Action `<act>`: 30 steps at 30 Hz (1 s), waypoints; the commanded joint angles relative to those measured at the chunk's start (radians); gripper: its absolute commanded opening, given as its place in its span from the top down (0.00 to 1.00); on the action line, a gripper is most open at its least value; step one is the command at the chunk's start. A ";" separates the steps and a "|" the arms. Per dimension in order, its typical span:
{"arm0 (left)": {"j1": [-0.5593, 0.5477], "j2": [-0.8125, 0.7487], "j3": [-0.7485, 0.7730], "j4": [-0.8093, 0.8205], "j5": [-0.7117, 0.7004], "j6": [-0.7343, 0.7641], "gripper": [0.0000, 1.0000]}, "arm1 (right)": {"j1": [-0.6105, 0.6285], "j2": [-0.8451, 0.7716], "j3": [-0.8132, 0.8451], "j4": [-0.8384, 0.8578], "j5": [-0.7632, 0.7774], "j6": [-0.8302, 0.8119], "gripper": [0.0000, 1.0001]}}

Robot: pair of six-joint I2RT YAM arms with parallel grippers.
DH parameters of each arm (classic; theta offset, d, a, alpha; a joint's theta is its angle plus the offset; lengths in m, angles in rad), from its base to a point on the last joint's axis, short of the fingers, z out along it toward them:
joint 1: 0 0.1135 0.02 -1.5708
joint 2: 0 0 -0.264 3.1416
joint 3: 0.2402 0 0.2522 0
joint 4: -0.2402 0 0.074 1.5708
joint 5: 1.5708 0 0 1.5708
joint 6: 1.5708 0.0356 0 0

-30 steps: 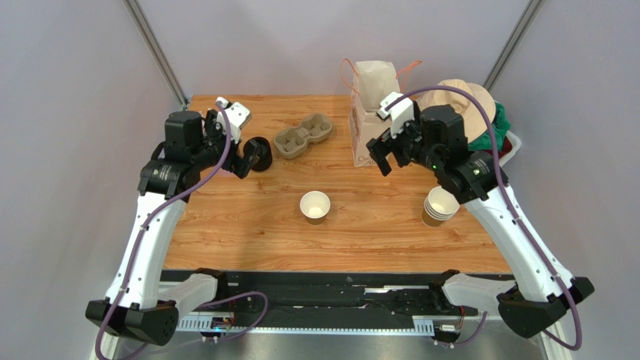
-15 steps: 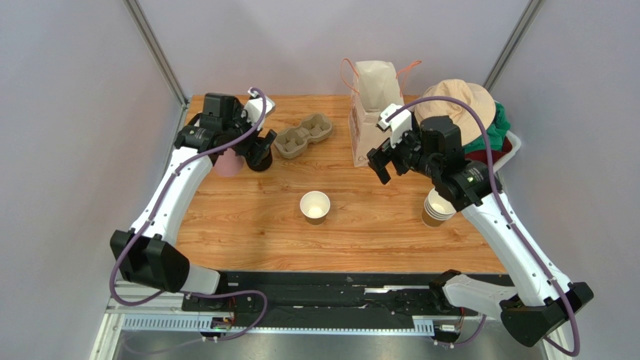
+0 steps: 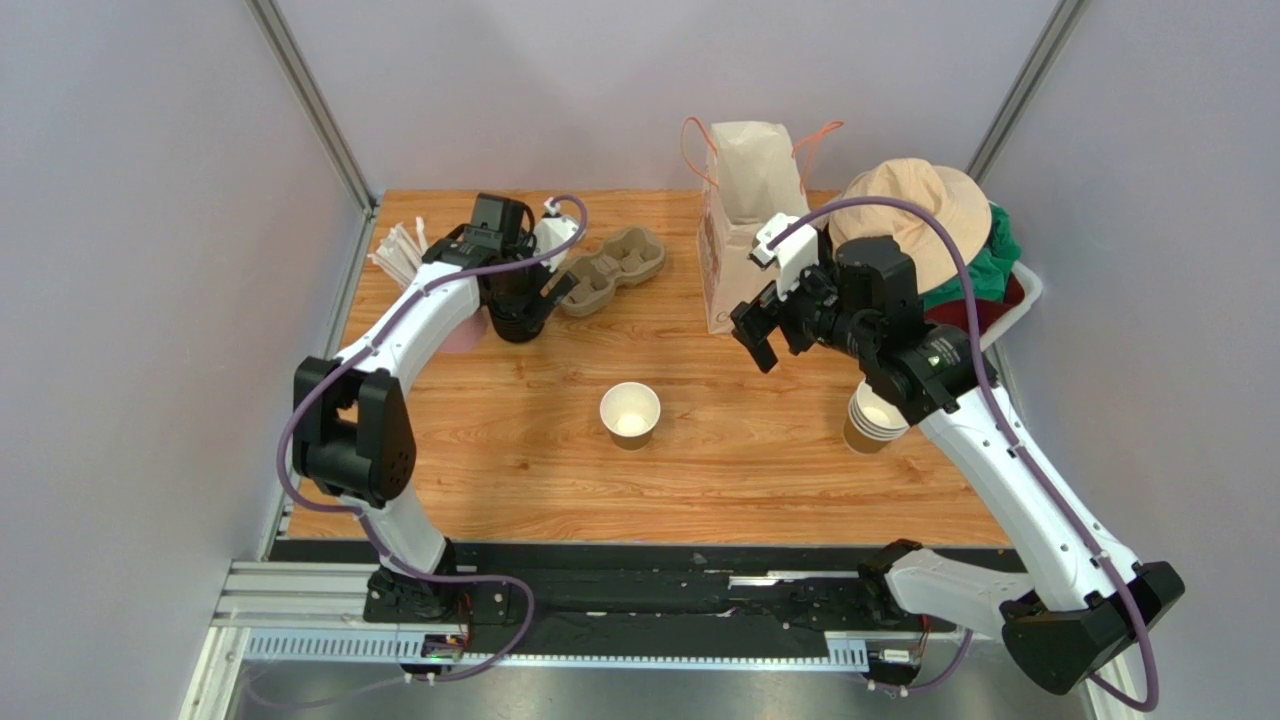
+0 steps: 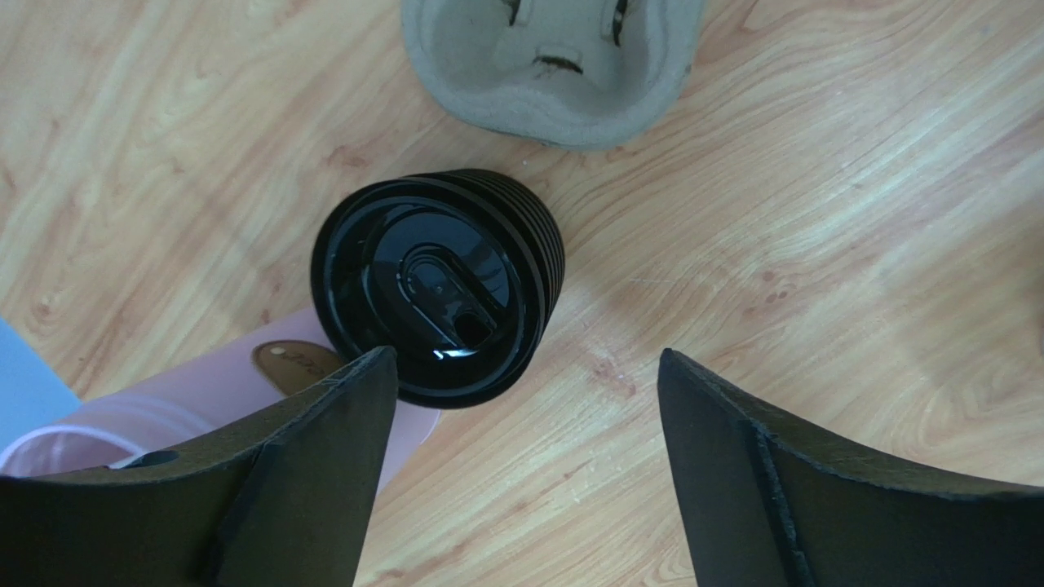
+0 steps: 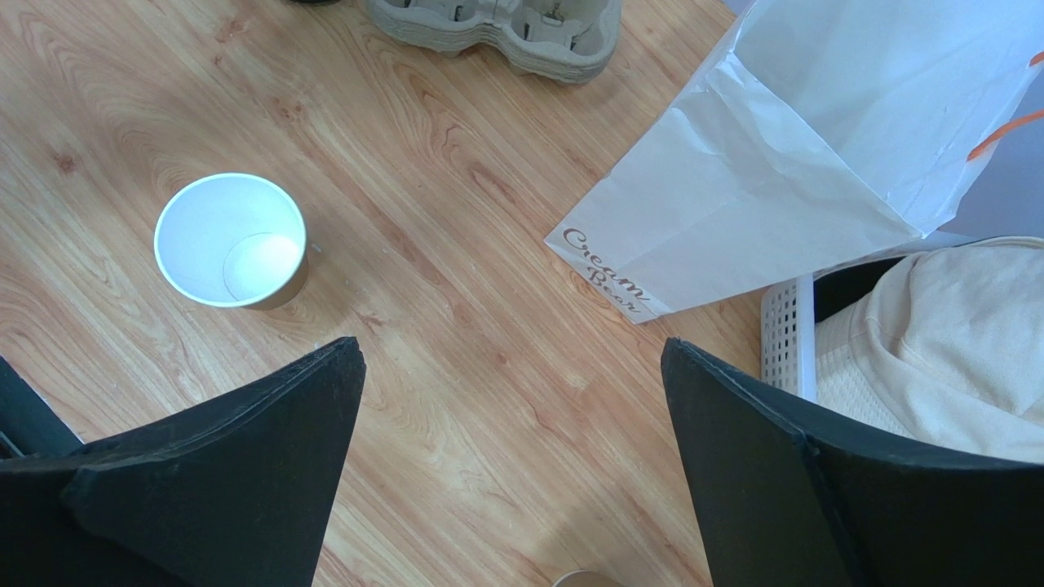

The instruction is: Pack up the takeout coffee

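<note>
The takeout coffee cup (image 3: 630, 413), small, kraft brown and white inside, stands lidless at the table's middle; the right wrist view shows it too (image 5: 230, 239). A pile of black lids (image 3: 519, 311) sits at the far left. My left gripper (image 3: 537, 288) hovers over that pile, open. In its wrist view the lids (image 4: 435, 284) lie just beyond the left fingertip (image 4: 355, 404), with bare wood between the jaws. My right gripper (image 3: 759, 323) hangs open in front of the white paper bag (image 3: 747, 225), nothing between its fingers (image 5: 760, 416).
A grey pulp cup carrier (image 3: 606, 270) lies right of the lids. A pink holder (image 4: 221, 404) stands left of them, with white sticks (image 3: 398, 252) behind. A stack of brown cups (image 3: 876, 413) is at the right, and a basket (image 5: 784, 336) with a beige hat (image 3: 917, 210) at the far right.
My left arm has swung down and away from me, bringing its gripper over the lid pile, jaws slightly narrower. The right gripper has hardly moved.
</note>
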 commanded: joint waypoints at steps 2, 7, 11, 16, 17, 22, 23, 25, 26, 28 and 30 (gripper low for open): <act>-0.002 0.047 0.026 0.047 -0.041 0.045 0.18 | 0.002 -0.030 -0.013 0.055 -0.008 -0.005 0.01; -0.002 0.076 0.019 0.054 -0.036 0.040 0.23 | 0.001 -0.030 -0.021 0.058 -0.011 -0.007 0.01; -0.002 0.088 0.017 0.065 -0.044 0.043 0.25 | 0.001 -0.032 -0.026 0.061 -0.011 -0.008 0.01; -0.002 0.116 0.022 0.064 -0.045 0.045 0.28 | 0.001 -0.035 -0.029 0.062 -0.011 -0.008 0.01; -0.002 0.119 0.020 0.064 -0.042 0.045 0.28 | 0.001 -0.035 -0.032 0.062 -0.012 -0.008 0.01; -0.002 0.141 0.025 0.065 -0.053 0.048 0.33 | 0.001 -0.035 -0.032 0.064 -0.011 -0.008 0.01; -0.002 0.142 0.025 0.067 -0.056 0.048 0.33 | 0.001 -0.035 -0.033 0.064 -0.011 -0.008 0.01; -0.002 0.147 0.026 0.065 -0.056 0.043 0.35 | 0.001 -0.033 -0.035 0.065 -0.011 -0.010 0.01; -0.002 0.147 0.025 0.067 -0.056 0.045 0.36 | 0.001 -0.033 -0.035 0.065 -0.011 -0.008 0.01; -0.002 0.147 0.026 0.067 -0.053 0.039 0.41 | 0.002 -0.030 -0.036 0.065 -0.012 -0.011 0.01; -0.002 0.144 0.026 0.067 -0.048 0.037 0.44 | 0.001 -0.030 -0.036 0.068 -0.012 -0.011 0.01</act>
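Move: The black lid stack lies about 3 cm ahead of the left hand and 2 cm to its left, its middle some 9 cm below. The pulp cup carrier is roughly 10 cm ahead and 12 cm right of that hand; the pink straw cup stands 3 cm ahead and 12 cm left, and the single paper cup 14 cm back and 15 cm right. From the right hand the lid stack is about 15 cm ahead, 32 cm left and 24 cm lower. Down to the black lid stack comes the left hand, sinking about 5.5 cm with a pause partway and easing slightly forward, the wrist tipping only some 5 degrees. Its wide-open fingers narrow steadily to a bit over half open, ending with one fingertip over the top lid; contact can't be made out. ##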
